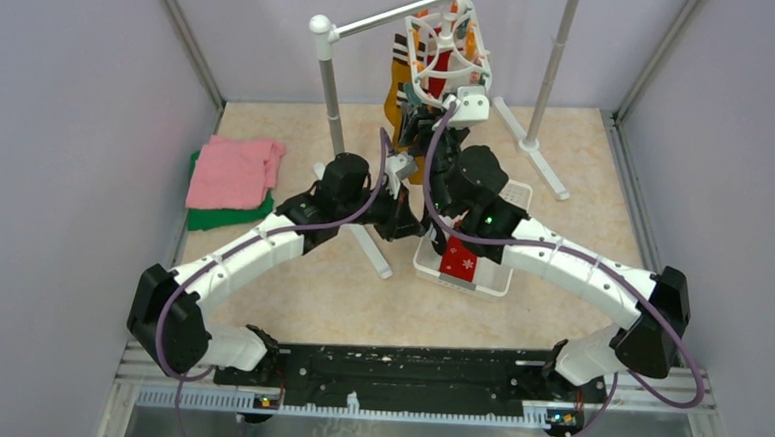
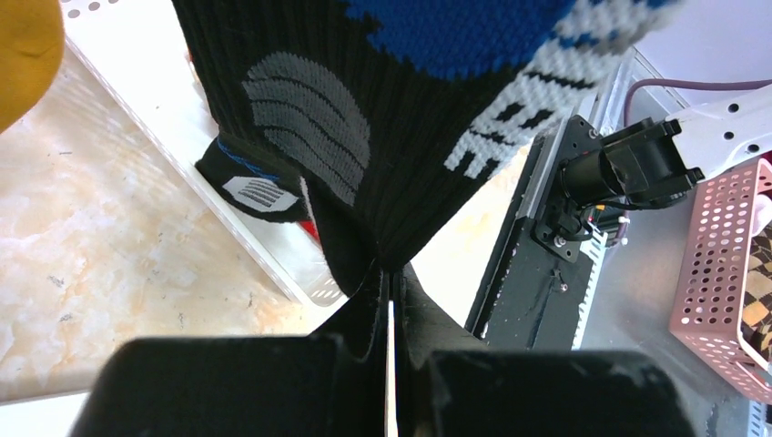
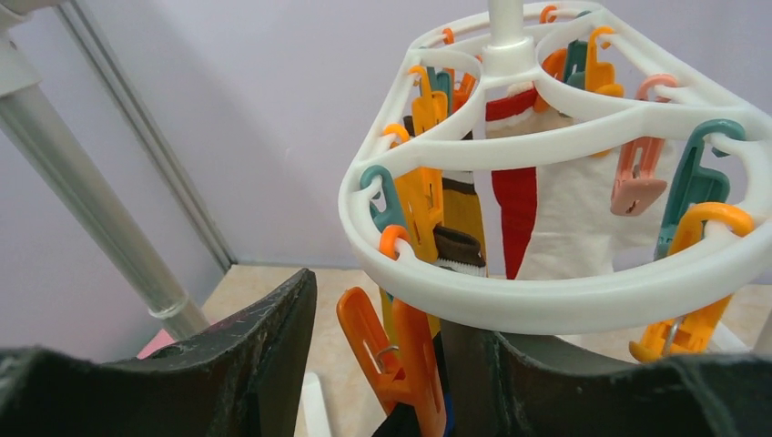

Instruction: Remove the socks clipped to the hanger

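Observation:
The white hanger hangs from the rack bar, its ring carrying orange and teal clips. A black sock with blue and grey patches hangs from an orange clip. My left gripper is shut on that sock's lower end. My right gripper is open just under the ring. The orange clip stands between its fingers, close to the right one and with a gap on the left. A red-and-white sock and a mustard sock stay clipped further in.
A white basket under the arms holds a red dotted sock. Folded pink cloth lies on green cloth at the left. The grey pole rack stands behind. A pink perforated basket sits beyond the table edge.

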`<state>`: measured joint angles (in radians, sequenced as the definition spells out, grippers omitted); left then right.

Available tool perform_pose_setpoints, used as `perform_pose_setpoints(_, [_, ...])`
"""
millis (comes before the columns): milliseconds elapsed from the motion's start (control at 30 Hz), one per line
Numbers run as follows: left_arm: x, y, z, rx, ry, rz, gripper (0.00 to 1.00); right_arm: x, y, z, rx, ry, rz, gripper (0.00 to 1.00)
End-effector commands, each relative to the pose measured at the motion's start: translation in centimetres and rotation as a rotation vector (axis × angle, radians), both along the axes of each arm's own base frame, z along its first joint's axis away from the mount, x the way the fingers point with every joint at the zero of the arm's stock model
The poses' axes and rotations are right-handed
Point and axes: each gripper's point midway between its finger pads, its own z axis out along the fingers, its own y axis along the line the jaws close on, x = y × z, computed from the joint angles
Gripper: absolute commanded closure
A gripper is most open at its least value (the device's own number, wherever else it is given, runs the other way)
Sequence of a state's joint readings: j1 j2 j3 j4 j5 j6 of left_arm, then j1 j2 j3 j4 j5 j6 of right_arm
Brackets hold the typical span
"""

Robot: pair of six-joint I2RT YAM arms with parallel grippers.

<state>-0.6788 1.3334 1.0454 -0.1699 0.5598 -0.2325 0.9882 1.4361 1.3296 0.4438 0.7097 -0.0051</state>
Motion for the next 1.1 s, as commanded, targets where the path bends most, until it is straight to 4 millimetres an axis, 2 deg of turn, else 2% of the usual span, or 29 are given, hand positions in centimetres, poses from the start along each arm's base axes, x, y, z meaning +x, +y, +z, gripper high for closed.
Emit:
perform_pose_setpoints(0, [0.2, -0.4, 1.8, -0.026, -0.057, -0.016, 1.0, -0.5, -1.3, 3.0, 0.074, -0.082, -0.04, 0.51])
perform_pose_setpoints(233, [0.2, -0.3, 1.3, -0.018, -0.053, -0.01, 1.0, -1.1, -2.6, 3.9, 0.123, -0.116, -0.013, 0.69])
perform_pose_setpoints(333, [0.3, -0.3, 1.2, -0.015, -0.051, -0.007, 1.0, -0.8, -2.8, 3.7, 0.157, -0.097, 0.039, 0.83])
perform_pose_setpoints(533, [0.8, -0.6, 1.3, -0.012, -0.057, -0.003, 1.0, -1.0, -3.5, 4.4, 0.171, -0.099, 0.129, 0.99])
perform_pose_setpoints(700, [0.9, -1.7, 0.9, -0.002, -0.054, -0.03, 1.0, -1.2, -3.9, 4.4, 0.143, -0.079, 0.164, 1.0])
perform_pose_setpoints(867, [-0.9, -4.9, 0.9, -0.007, -0.078, -0.161, 1.0, -0.9, -5.2, 3.4, 0.131, -0.043, 0.133, 1.0])
perform_pose_setpoints(967, [-1.9, -6.6, 1.2, 0.001, -0.118, -0.239, 1.0, -0.6, -6.7, 3.2, 0.141, -0.028, 0.106, 1.0])
perform_pose_setpoints(1067, [-2.1, -7.7, 1.2, 0.008, -0.14, -0.264, 1.0, -0.5, -7.6, 3.3, 0.141, -0.026, 0.098, 1.0])
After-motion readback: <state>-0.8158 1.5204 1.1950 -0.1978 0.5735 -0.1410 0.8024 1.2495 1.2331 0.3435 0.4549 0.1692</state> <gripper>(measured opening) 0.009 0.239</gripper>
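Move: The orange clip holding the black sock is already between the right hand's open fingers, about 1 cm ahead. The hanger ring's middle lies some 12 cm beyond the hand, 5 cm right and 7 cm up; the mustard sock hangs about 8 cm ahead, 2 cm left and 8 cm lower. From the left hand, already pinching the black sock, the white basket's middle is roughly 5 cm ahead, 12 cm right and 18 cm down. Nearly in place at first, the right hand closes its fingers onto the orange clip and squeezes its handles, then carries it about 5 cm to the right, rising some 3 cm and partly sinking back. The left hand keeps its pinch on the black sock and waits, then late on swings about 6 cm right, slightly back and down, towards the basket, turning some 10 degrees clockwise. ##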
